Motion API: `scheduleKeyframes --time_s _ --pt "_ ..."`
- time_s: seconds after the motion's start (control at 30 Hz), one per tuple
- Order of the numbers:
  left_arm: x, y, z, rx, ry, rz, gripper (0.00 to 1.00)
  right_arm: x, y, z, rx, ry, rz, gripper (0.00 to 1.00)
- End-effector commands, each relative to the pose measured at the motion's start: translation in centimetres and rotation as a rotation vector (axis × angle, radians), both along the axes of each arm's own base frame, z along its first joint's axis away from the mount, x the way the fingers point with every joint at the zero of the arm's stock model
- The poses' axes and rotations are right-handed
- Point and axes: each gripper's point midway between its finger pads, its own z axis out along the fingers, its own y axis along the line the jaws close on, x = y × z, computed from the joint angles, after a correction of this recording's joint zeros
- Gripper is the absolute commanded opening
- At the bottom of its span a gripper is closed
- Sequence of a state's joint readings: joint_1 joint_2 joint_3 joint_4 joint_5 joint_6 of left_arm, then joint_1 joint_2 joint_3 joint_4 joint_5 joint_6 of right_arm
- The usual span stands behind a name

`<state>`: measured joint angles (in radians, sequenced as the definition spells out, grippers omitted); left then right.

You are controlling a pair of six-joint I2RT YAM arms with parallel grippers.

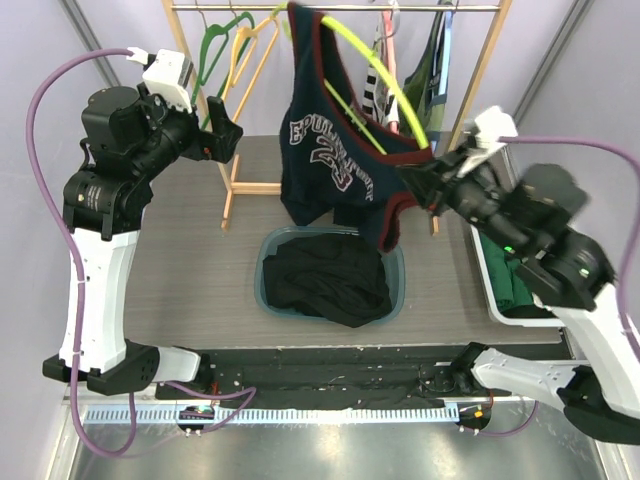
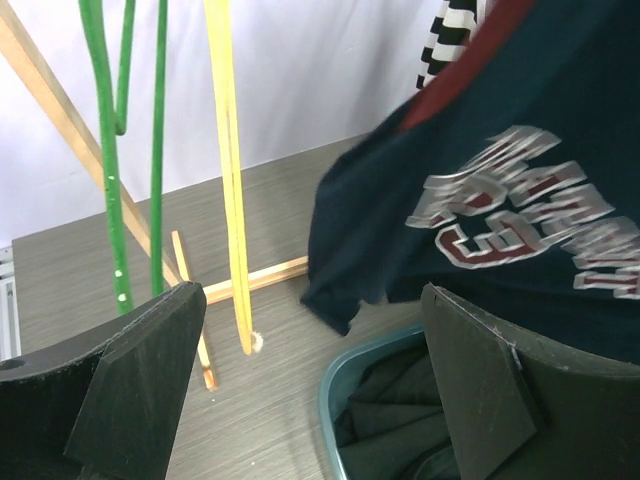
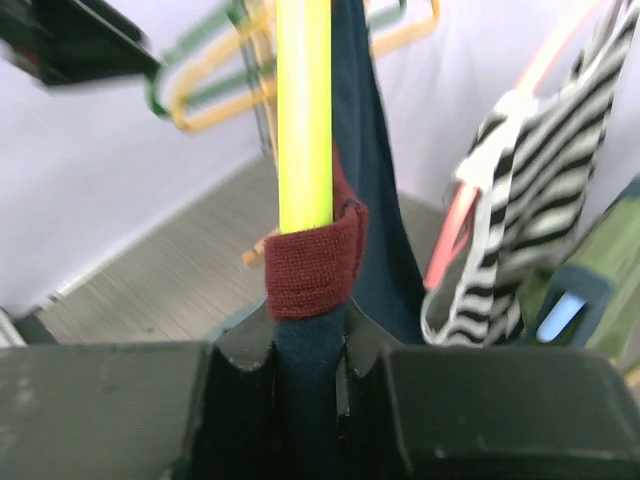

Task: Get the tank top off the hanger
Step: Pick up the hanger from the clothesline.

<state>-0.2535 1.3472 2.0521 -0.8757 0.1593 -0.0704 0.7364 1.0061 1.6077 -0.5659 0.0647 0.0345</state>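
Note:
A navy tank top (image 1: 330, 150) with maroon trim and a printed chest hangs skewed on a yellow-green hanger (image 1: 385, 75) under the metal rail. My right gripper (image 1: 418, 180) is shut on the tank top's navy fabric just below its maroon edge (image 3: 308, 260), where the hanger (image 3: 304, 110) runs down into the cloth. The right gripper (image 3: 308, 350) has the fabric pinched between its fingers. My left gripper (image 1: 228, 135) hovers open to the left of the tank top (image 2: 500, 200), with nothing between the jaws of the left gripper (image 2: 310, 390).
A teal basket (image 1: 268, 290) of dark clothes sits on the table below the tank top. The wooden rack's foot (image 1: 240, 190) stands behind it. Empty green (image 1: 215, 45) and yellow (image 1: 250, 40) hangers hang left; striped and green garments (image 1: 385, 60) hang right. A white bin (image 1: 500, 300) is at right.

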Motion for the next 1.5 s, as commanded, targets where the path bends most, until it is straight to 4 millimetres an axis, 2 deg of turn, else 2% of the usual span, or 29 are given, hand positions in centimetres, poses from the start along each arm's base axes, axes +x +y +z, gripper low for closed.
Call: scheduleKeyframes --time_s 0.0,0.07,0.23,0.53,0.8,1.1,1.27,1.47 --pt "-0.4 -0.3 1.4 -0.012 -0.043 -0.029 0.94 -5.9 -3.1 11.8 0.23 -0.322 0.094 0.01" --pt "-0.5 -0.3 1.4 -0.011 -0.045 -0.033 0.93 -7.2 -3.8 13.6 0.27 -0.37 0.113 0.01" --pt "-0.5 -0.4 0.9 -0.003 -0.034 -0.037 0.93 -8.9 -5.0 16.1 0.331 -0.437 0.126 0.01" --pt "-0.6 -0.5 0.7 -0.001 -0.026 -0.047 0.93 -10.6 -6.5 18.1 0.375 -0.489 0.124 0.01" --pt "-0.4 -0.8 0.8 -0.016 -0.022 -0.056 0.92 -12.0 -7.8 18.8 0.394 -0.496 0.126 0.01" --pt "-0.1 -1.0 0.7 -0.02 -0.017 -0.06 0.92 -14.7 -8.1 22.3 0.45 -0.567 0.214 0.01" --pt "0.0 -1.0 0.6 -0.014 -0.013 -0.06 0.92 -14.4 -7.7 22.3 0.446 -0.558 0.221 0.01" --pt "0.2 -1.0 0.5 -0.012 -0.01 -0.061 0.92 -12.3 -6.4 20.9 0.406 -0.501 0.196 0.01"
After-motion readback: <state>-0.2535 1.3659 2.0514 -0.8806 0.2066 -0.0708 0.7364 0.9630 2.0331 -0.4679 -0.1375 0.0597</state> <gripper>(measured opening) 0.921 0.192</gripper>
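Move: My right hand already grips the end of the lime hanger through the navy tank top's shoulder; the hanger's middle is about 16 cm ahead and 12 cm left, roughly level. The clothesline rail is some 28 cm ahead, 15 cm left and 12 cm higher; the striped top is about 27 cm ahead, 6 cm left, 8 cm below. The basket lies 4 cm ahead, 17 cm left, 45 cm down. From my left hand, the hanger's middle is about 8 cm ahead and 30 cm right, near level. I carry the lime hanger and its tank top up and away from the clothesline with my right hand, about 19 cm higher, some 13 cm back towards me and a bit to my right. I rise fast, ease off midway, then lift again, tipping the fingers upward by some 30 degrees and keeping my grip shut on hanger and shoulder cloth. ##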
